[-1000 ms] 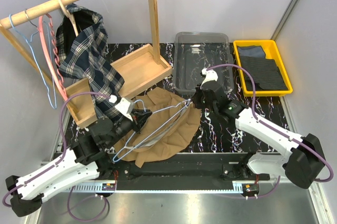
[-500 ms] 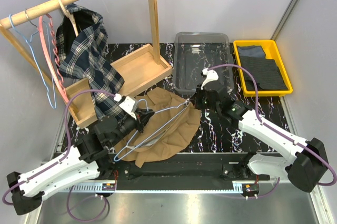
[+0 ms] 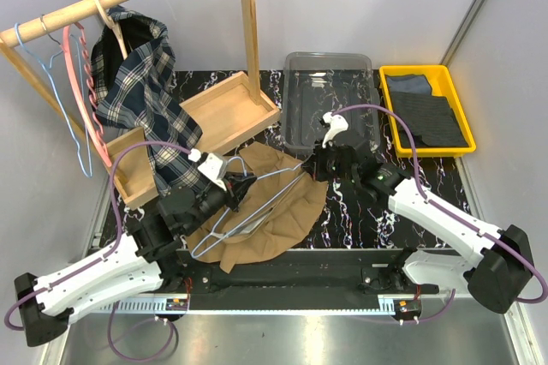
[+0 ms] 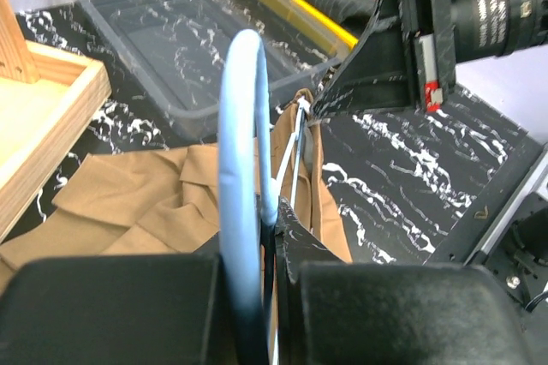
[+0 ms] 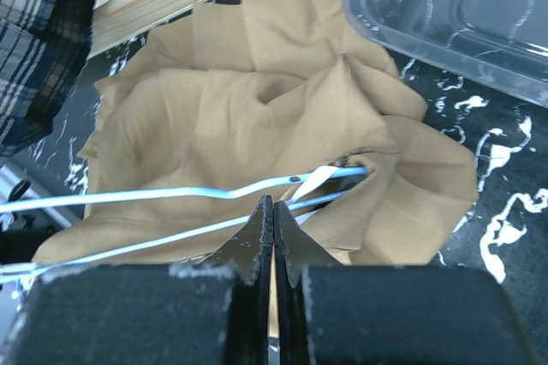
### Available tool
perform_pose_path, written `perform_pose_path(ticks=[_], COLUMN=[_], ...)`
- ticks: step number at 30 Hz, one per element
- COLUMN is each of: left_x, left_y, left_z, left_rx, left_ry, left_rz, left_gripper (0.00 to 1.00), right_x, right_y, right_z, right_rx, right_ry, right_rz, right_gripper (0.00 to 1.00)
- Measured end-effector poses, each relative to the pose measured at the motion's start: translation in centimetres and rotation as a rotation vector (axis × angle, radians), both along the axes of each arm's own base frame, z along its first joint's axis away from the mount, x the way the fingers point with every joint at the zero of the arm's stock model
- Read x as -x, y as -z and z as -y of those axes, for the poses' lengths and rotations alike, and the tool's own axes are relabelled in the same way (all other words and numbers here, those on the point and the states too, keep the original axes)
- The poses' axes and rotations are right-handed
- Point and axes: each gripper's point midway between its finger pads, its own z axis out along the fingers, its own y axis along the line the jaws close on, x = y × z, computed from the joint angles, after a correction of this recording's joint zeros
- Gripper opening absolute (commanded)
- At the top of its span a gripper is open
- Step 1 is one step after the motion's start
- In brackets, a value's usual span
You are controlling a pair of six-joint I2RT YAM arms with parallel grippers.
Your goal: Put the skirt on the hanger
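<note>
The tan skirt (image 3: 274, 215) lies crumpled on the dark marble table between the arms. It also shows in the left wrist view (image 4: 128, 202) and the right wrist view (image 5: 257, 116). The light-blue wire hanger (image 3: 272, 176) lies tilted over it. My left gripper (image 3: 231, 191) is shut on the hanger (image 4: 242, 125) at its hook end (image 4: 278, 232). My right gripper (image 3: 313, 167) is shut (image 5: 273, 208) at the skirt's right edge, pinching a lifted bit of cloth beside a whitish strap. The hanger's wires (image 5: 171, 195) run into a fold there.
A wooden rack (image 3: 248, 22) with a tray base (image 3: 218, 112) stands at the back left. It carries a plaid shirt (image 3: 141, 91), a pink hanger (image 3: 86, 99) and another blue wire hanger (image 3: 26, 52). A clear bin (image 3: 330, 56) and a yellow bin (image 3: 385, 74) with dark cloth stand at the back right.
My left gripper has moved a little right and forward with the hanger. My right gripper has shifted slightly left at the skirt's edge. Both have stayed shut.
</note>
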Motion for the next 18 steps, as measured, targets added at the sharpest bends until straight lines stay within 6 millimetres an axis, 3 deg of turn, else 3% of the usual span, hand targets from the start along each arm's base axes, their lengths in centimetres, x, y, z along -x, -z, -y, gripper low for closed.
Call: perform_pose_path(ticks=[11,18], left_x=[0.0,-0.1], left_y=[-1.6,-1.0], left_z=[0.5,1.4], left_rx=[0.065,0.077], left_ry=[0.019,0.044], left_rz=[0.047,0.05], left_gripper=[0.0,0.0], right_x=[0.5,1.4], right_y=[-1.4,-4.9], right_z=[-0.6,-1.3], right_rx=[-0.029,-0.105], right_ry=[-0.062,-0.126], right_rz=[0.022,0.076], right_gripper=[0.0,0.0])
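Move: The hanger's right end, with the skirt's white loop at it, sits roughly 4 cm ahead and 2 cm left of the right hand, about 2 cm lower. The skirt's middle lies some 6 cm back and 15 cm left of that hand, 12 cm down; the plastic tray's about 22 cm ahead, 5 cm right. From the left hand, that hanger end is roughly 8 cm ahead, 15 cm right and 5 cm lower. Fingers shut, the right hand rises about 5 cm away from the hanger's right end; the left keeps the hanger. ##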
